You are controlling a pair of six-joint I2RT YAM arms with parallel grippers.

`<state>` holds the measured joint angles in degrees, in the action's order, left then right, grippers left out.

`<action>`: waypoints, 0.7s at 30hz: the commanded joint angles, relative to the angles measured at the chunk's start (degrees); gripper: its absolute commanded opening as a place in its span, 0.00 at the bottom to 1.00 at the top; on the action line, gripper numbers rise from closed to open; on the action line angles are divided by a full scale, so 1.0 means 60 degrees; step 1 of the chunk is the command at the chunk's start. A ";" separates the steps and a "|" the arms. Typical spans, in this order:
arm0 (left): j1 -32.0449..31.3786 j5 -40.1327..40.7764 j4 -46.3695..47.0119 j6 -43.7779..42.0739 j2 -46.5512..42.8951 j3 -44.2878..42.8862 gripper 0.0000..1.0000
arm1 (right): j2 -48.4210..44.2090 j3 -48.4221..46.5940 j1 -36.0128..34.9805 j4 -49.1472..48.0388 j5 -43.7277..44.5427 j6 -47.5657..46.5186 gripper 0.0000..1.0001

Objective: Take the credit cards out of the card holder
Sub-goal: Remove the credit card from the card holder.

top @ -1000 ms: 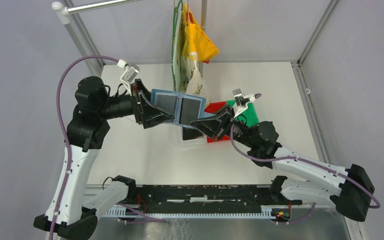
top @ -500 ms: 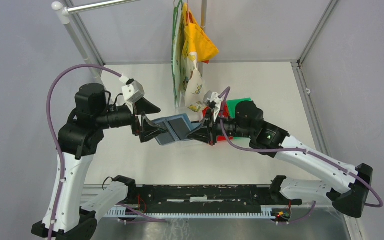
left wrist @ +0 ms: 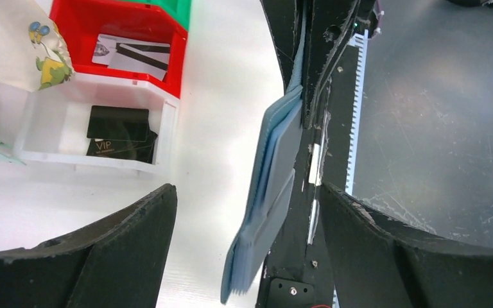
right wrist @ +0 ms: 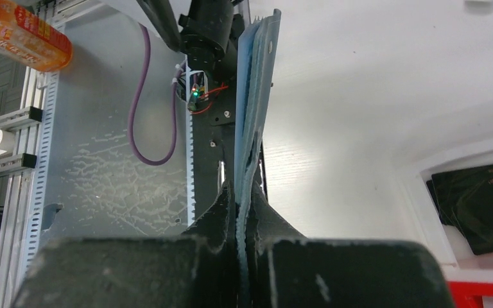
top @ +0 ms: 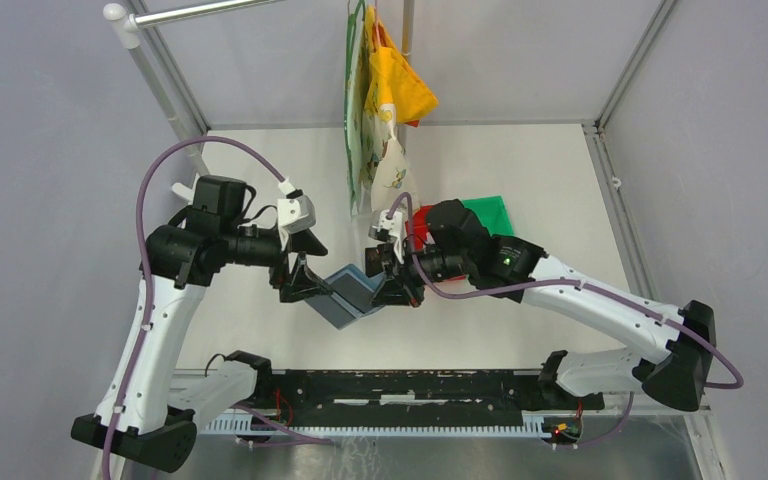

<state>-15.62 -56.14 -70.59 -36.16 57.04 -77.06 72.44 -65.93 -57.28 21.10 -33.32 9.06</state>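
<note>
The teal-blue card holder [top: 348,297] hangs spread open above the table's near middle, edge-on in both wrist views. My right gripper [top: 392,286] is shut on its right edge, the fingers [right wrist: 221,212] pinching the layers [right wrist: 254,96]. My left gripper [top: 310,270] is open just left of it; the holder [left wrist: 271,179] hangs between the wide-spread fingers [left wrist: 109,250] without touching them. Black credit cards [left wrist: 119,131] lie in a white bin [left wrist: 51,151], and pale and striped ones [left wrist: 131,54] in a red bin [left wrist: 96,22]. Any cards inside the holder are hidden.
Red [top: 423,218] and green [top: 488,214] bins stand behind the right arm. Yellow and patterned bags [top: 378,95] hang from a rail at the back middle. A black rail [top: 410,385] runs along the near edge. An orange bottle [right wrist: 32,35] lies off the table.
Both arms came down and toward the near edge with the holder, which stayed spread open and turned. My left gripper stayed open; the right stayed shut on the holder.
</note>
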 commanded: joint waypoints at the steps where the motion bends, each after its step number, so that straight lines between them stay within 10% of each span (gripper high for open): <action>1: -0.0044 -0.0445 -0.0332 -0.0927 -0.0061 0.0122 0.85 | 0.0350 -0.1131 -0.0331 -0.0135 -0.0339 -0.0580 0.01; 8: -0.0076 -0.1172 -0.1673 -0.1738 0.0384 0.0005 0.72 | 0.0917 -0.2012 -0.0597 0.0150 -0.0265 -0.0787 0.00; 14: -0.0157 -0.1593 -0.2204 -0.1996 0.0667 -0.0053 0.39 | 0.1471 -0.2854 -0.0754 0.0386 -0.0320 -0.0902 0.01; 21: -0.0176 -0.1923 -0.2225 -0.1538 0.1019 -0.0672 0.02 | 0.1037 -0.2470 -0.0746 -0.0525 0.0245 -0.0459 0.40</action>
<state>-16.49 -63.44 -83.68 -44.84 62.33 -77.08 81.71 -79.59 -61.41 25.19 -32.95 5.19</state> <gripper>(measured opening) 0.095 0.299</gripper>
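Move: The card holder hangs edge-on in the right gripper's closed fingers; its middle is about 6 cm to that hand's left, 1 cm back and 3 cm below. From the wide-open left gripper it lies some 5 cm to the right, 3 cm back and 3 cm lower. On the table, roughly 28 cm below the left hand, the white tray stands about 13 cm ahead and 8 cm right, and the red tray 15 cm ahead and 20 cm right. Draw the left gripper back about 3 cm and a little down, turning it some 15 degrees, so its fingers straddle the card holder, and close them to pinch it. Meanwhile carry the holder with the right gripper about 4 cm left and 3 cm up into the left fingers; once these are nearly shut, stop and start opening the right fingers to give up their grip. ##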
